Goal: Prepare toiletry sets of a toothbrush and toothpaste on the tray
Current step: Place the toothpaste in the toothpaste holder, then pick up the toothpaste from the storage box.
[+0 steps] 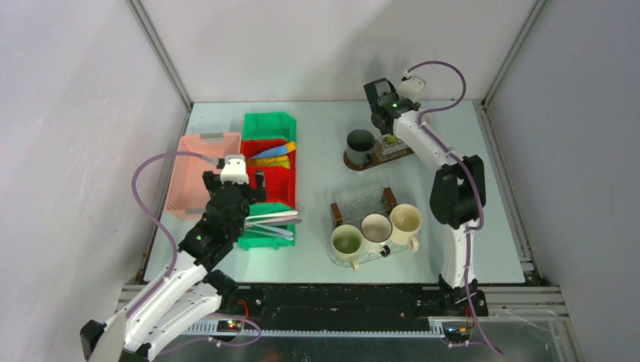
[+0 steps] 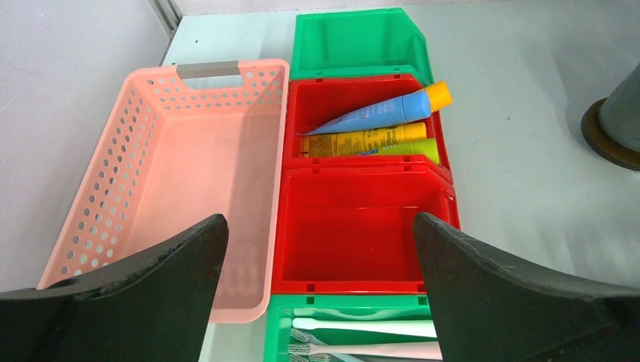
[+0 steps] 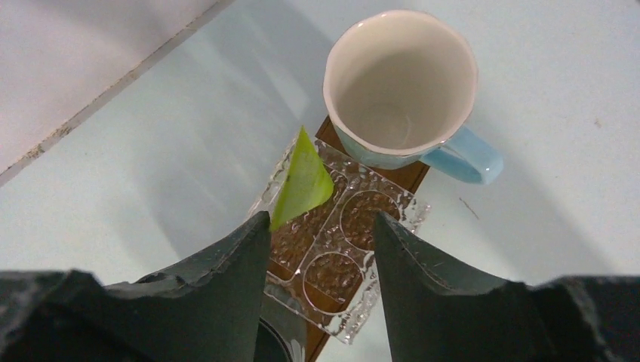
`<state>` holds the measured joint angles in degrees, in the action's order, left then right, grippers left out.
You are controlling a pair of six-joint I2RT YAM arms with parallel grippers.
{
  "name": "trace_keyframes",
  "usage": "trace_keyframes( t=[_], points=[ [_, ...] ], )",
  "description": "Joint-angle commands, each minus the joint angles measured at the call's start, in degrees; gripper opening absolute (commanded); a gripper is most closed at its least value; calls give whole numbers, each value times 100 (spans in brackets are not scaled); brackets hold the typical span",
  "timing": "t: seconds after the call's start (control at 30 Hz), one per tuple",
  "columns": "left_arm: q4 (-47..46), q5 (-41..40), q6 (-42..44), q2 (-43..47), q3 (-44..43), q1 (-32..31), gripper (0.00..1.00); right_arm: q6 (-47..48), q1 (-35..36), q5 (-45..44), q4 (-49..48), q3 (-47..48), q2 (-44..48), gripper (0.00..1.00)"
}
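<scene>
My right gripper [image 3: 321,219] hangs open over the far glass-and-wood tray [image 3: 377,219], and bare tray shows between its fingers. A green toothpaste tube [image 3: 302,181] stands tilted against the tip of its left finger; the tube's lower end is hidden. A pale blue mug [image 3: 400,83] sits just beyond on that tray, and a dark mug [image 1: 360,143] stands at its other end. My left gripper [image 2: 318,226] is wide open above the red bins, holding nothing. More toothpaste tubes [image 2: 377,128] lie in the far red bin. Pale toothbrushes [image 2: 362,328] lie in the near green bin.
A second tray [image 1: 362,200] nearer the arms carries three mugs [image 1: 375,226] in a row. A pink perforated basket [image 2: 181,173] stands left of the bins. The near red bin [image 2: 362,234] and the far green bin [image 2: 358,41] hold nothing. Cage walls close in the table.
</scene>
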<state>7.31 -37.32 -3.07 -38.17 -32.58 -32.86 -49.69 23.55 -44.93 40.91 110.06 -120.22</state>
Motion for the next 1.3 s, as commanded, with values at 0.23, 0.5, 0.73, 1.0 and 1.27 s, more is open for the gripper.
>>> trace_keyframes(
  t=[0.23,0.5,0.73,1.0,1.27],
  points=[
    [-165,20,-120,228,-31,14,98,804,228,100,-646,-573,1490,75],
    [155,189,-446,526,-203,2,98,1690,263,743,-1009,-1817,3164,91],
    [863,600,-726,227,-782,5,98,2735,157,1836,-1423,-3209,4722,93],
    [1629,926,-1329,-1471,-2140,63,98,3047,8,2497,-941,-3805,5995,94],
    [2385,976,-3186,-3678,-3694,521,98,3169,-30,2722,-896,-4398,6745,94]
  ],
)
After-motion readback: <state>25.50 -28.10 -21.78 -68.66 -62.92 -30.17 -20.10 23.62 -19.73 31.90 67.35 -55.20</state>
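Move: The toothpastes in the far red bin lie about 17 cm ahead of the left hand, 6 cm right and 18 cm below; the empty red bin is some 8 ahead, 4 right, and the pink basket 9 ahead, 15 left, both roughly 20 lower. The standing green toothpaste's middle is about 1 cm ahead of the right hand, 0 sideways, 7 below; the blue mug is 3 ahead, 9 right, the dark mug 6 back, 11 left, both 12 lower. Lift the right gripper steeply off the standing green toothpaste while finishing its opening, then draw it back about 20 cm towards the base, turning some 35 degrees counter-clockwise and tipping the fingers up. Raise and ease the left gripper back slightly, then sweep it, still open, forward and right towards the toothpastes in the red bin, starting to sink and tipping the fingers down some 15 degrees. ##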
